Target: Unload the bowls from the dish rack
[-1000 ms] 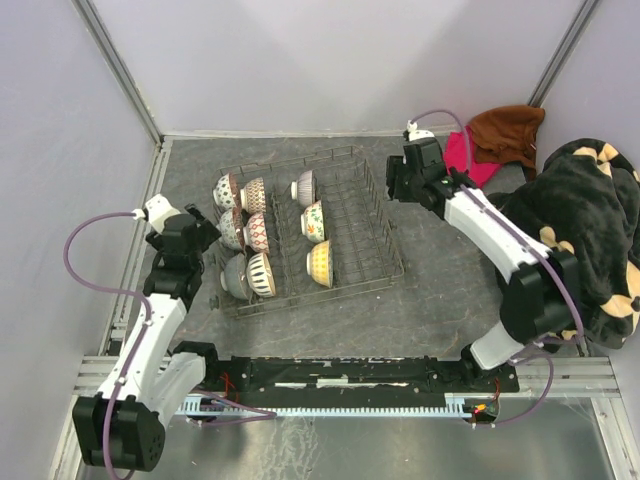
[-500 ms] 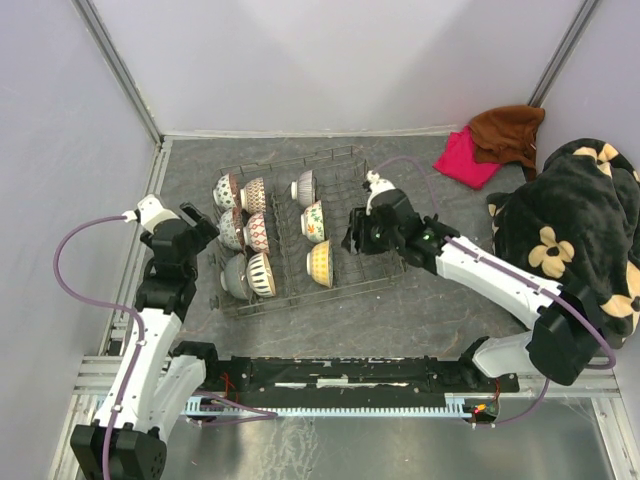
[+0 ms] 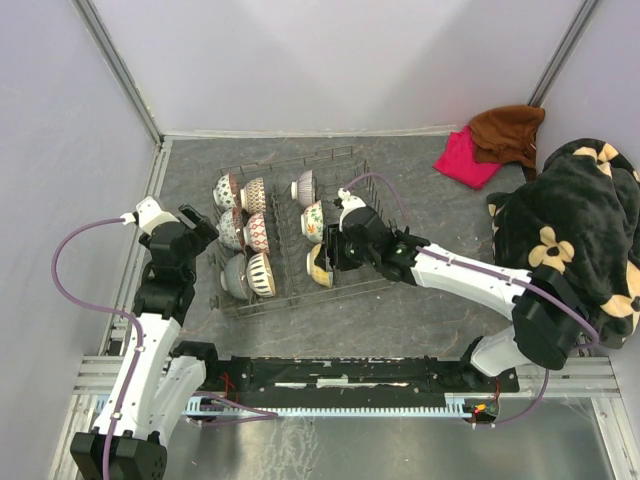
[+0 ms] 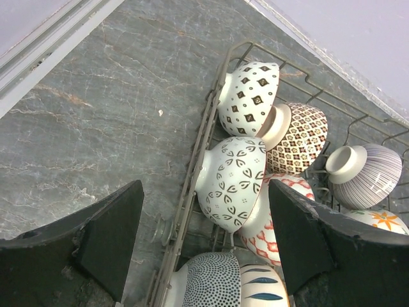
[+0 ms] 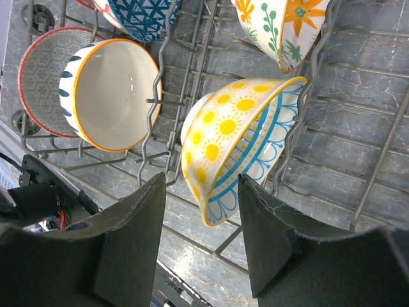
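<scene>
The dish rack point(image 3: 370, 235) stands mid-table with several bowls on edge in it. My right gripper point(image 3: 330, 255) is open and reaches into the rack's near right part. In the right wrist view its jaws point(image 5: 201, 211) straddle the lower rim of a yellow sun-patterned bowl point(image 5: 236, 141), with a gap on the left side. My left gripper point(image 3: 197, 228) hangs open just outside the rack's left wall. In the left wrist view it point(image 4: 204, 256) is above a white leaf-patterned bowl point(image 4: 233, 182) and a dotted bowl point(image 4: 211, 281), holding nothing.
A pink cloth point(image 3: 465, 158), a brown cloth point(image 3: 508, 130) and a black flowered blanket point(image 3: 580, 220) lie at the back right. Purple walls enclose the table. A floral bowl point(image 5: 281, 25) and an orange-rimmed bowl point(image 5: 115, 96) stand close to the yellow one.
My right arm swung from the rack's far right corner leftward and nearer, down over the yellow bowl, its jaws narrowing. My left gripper shifted slightly and stayed just as wide open.
</scene>
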`<action>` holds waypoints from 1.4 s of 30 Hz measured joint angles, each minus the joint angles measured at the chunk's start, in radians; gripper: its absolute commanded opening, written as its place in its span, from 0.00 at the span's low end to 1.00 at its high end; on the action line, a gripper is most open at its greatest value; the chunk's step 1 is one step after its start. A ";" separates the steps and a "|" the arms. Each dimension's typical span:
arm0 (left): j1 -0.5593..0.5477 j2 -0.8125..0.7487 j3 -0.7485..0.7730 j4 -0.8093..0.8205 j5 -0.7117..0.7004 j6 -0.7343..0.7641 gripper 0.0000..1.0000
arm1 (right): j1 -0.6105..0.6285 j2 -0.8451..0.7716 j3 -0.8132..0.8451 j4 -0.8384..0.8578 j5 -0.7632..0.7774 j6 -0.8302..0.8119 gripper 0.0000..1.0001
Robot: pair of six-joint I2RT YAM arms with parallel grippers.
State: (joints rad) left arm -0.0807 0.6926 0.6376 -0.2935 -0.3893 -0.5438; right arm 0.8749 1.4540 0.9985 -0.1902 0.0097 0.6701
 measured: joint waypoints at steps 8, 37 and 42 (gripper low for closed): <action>0.000 -0.002 0.000 -0.008 0.000 0.000 0.85 | 0.002 0.046 -0.026 0.068 -0.006 0.034 0.45; 0.000 -0.007 0.000 -0.011 -0.001 0.000 0.85 | 0.021 0.002 -0.168 0.292 -0.053 0.162 0.03; 0.000 -0.007 0.000 -0.011 -0.001 0.000 0.85 | 0.021 -0.049 -0.182 0.290 -0.043 0.174 0.01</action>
State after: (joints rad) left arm -0.0807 0.6853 0.6376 -0.3050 -0.3904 -0.5438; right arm 0.8963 1.4052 0.8165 0.0998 -0.0334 0.8440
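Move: The yellow sunflower bowl stands on edge in the rack just under the right fingers, its middle about 2 cm ahead, 2 cm left and 6 cm below. At about that height, the orange-flower bowl is some 13 cm ahead and 4 cm left of the hand; the blue-striped bowl is about 17 cm left and 1 cm back. From the idle left hand the sunflower bowl lies about 27 cm right, 3 cm back and 14 cm down. The right fingers close on the near rim of the yellow sunflower bowl and pinch it, one finger inside and one outside, after the hand sinks about 2 cm and eases some 2 cm left onto it. With the rim gripped, the hand rises about 2 cm and draws back 1 to 2 cm, having rolled its left side up some 10 to 15 degrees along the way. ##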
